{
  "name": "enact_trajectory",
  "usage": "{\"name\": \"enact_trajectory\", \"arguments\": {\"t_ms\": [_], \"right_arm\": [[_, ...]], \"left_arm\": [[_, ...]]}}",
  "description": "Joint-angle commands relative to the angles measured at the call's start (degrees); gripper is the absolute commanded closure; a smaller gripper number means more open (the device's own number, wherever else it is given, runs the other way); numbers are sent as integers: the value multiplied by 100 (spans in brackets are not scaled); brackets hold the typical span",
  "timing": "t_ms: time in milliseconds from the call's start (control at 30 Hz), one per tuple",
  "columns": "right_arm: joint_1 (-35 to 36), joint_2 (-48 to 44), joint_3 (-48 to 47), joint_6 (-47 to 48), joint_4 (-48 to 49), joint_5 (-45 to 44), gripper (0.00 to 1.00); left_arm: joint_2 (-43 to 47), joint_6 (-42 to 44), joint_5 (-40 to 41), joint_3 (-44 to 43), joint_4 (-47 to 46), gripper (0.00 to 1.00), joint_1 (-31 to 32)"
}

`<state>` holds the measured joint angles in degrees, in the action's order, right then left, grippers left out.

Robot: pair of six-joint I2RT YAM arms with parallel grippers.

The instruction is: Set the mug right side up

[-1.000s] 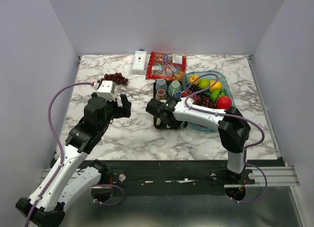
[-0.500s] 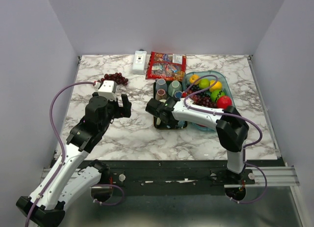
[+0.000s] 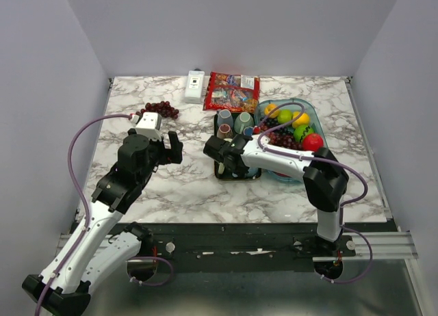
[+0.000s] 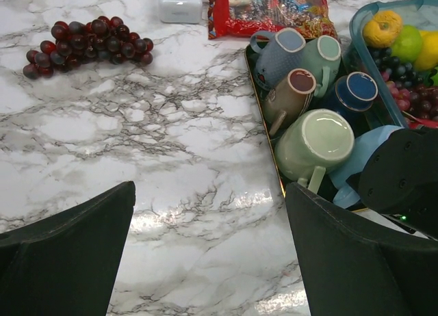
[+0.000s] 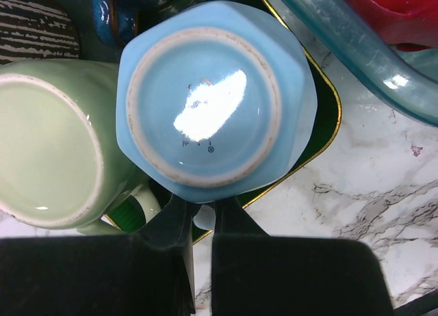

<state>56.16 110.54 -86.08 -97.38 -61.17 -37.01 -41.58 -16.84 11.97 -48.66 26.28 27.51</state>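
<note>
A light blue mug [image 5: 212,97] stands upside down, base up, at the near end of a dark green tray with a gold rim [image 5: 321,124]. My right gripper [image 5: 203,210] is shut on the mug's handle, which shows as a pale sliver between the fingers. In the top view the right gripper [image 3: 229,162] covers that mug. The mug also shows in the left wrist view [image 4: 366,152], behind the right gripper. My left gripper [image 4: 209,247] is open and empty above bare marble, left of the tray [image 3: 236,176].
An upside-down pale green mug [image 5: 48,138] touches the blue one on its left. Several more mugs [image 4: 294,90] lie in the tray. A teal bin of fruit [image 3: 291,128] is on the right. Grapes [image 3: 159,109], a white box [image 3: 195,85] and a snack bag [image 3: 233,90] lie behind.
The right arm has shifted very slightly at the tray's near end. The left arm has not moved.
</note>
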Motion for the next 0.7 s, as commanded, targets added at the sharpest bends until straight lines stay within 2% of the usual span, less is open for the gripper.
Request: {"name": "enact_trajectory", "arguments": {"t_ms": [0,200,333,433,467,533,567,600,667], "right_arm": [[44,-655,-14,70,-317,-666,100],[202,-1403,-40,193,-589,-1009,99],[229,-2018,56,832,-300,-984,100],[237,-2589,337,1552,366,-852,100],[237,-2973,616,1843,1030,-790,100],[237,-3370,943,2527,1753,-615,100],[237,-3564,1153,2810,2593,-562,99],[237,-3923,1468,3047,3010,-492,100],[229,-4180,1691,3725,3923,-228,100]], "left_arm": [[106,-82,-10,-3,35,1,9],[89,-205,-221,-38,0,1,9],[45,-372,-475,-90,-62,1,9],[-25,-495,-713,-196,-106,1,9],[-43,-539,-835,-222,-149,1,18],[-96,-636,-976,-293,-193,1,9],[-122,-688,-1029,-319,-237,1,9],[-174,-706,-1186,-380,-255,1,18],[-245,-794,-1494,-442,-334,1,9]]}}
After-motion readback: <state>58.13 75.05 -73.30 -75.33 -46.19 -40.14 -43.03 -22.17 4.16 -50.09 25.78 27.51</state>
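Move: My right fingers are already shut on the handle of the light blue mug, which stands upside down in the tray; its body lies about 4 cm ahead and 3 cm to the right, level with them. The pale green mug is some 6 cm ahead and 4 cm left, the navy mug about 11 cm ahead and 3 cm right, the fruit basket's middle roughly 10 cm ahead and 17 cm right. From my left hand, the light blue mug lies about 23 cm right, 5 cm ahead and 18 cm below. Keeping my right-hand pinch on the handle, I lift the light blue mug straight up out of the tray, about 16 cm and fast, drifting slightly back and right while the wrist tips the fingers up from pointing down and swings counter-clockwise, some 30 degrees in all. Late on, my empty left hand, fingers wide open, eases about 3 cm right towards the tray, rolling slightly. ##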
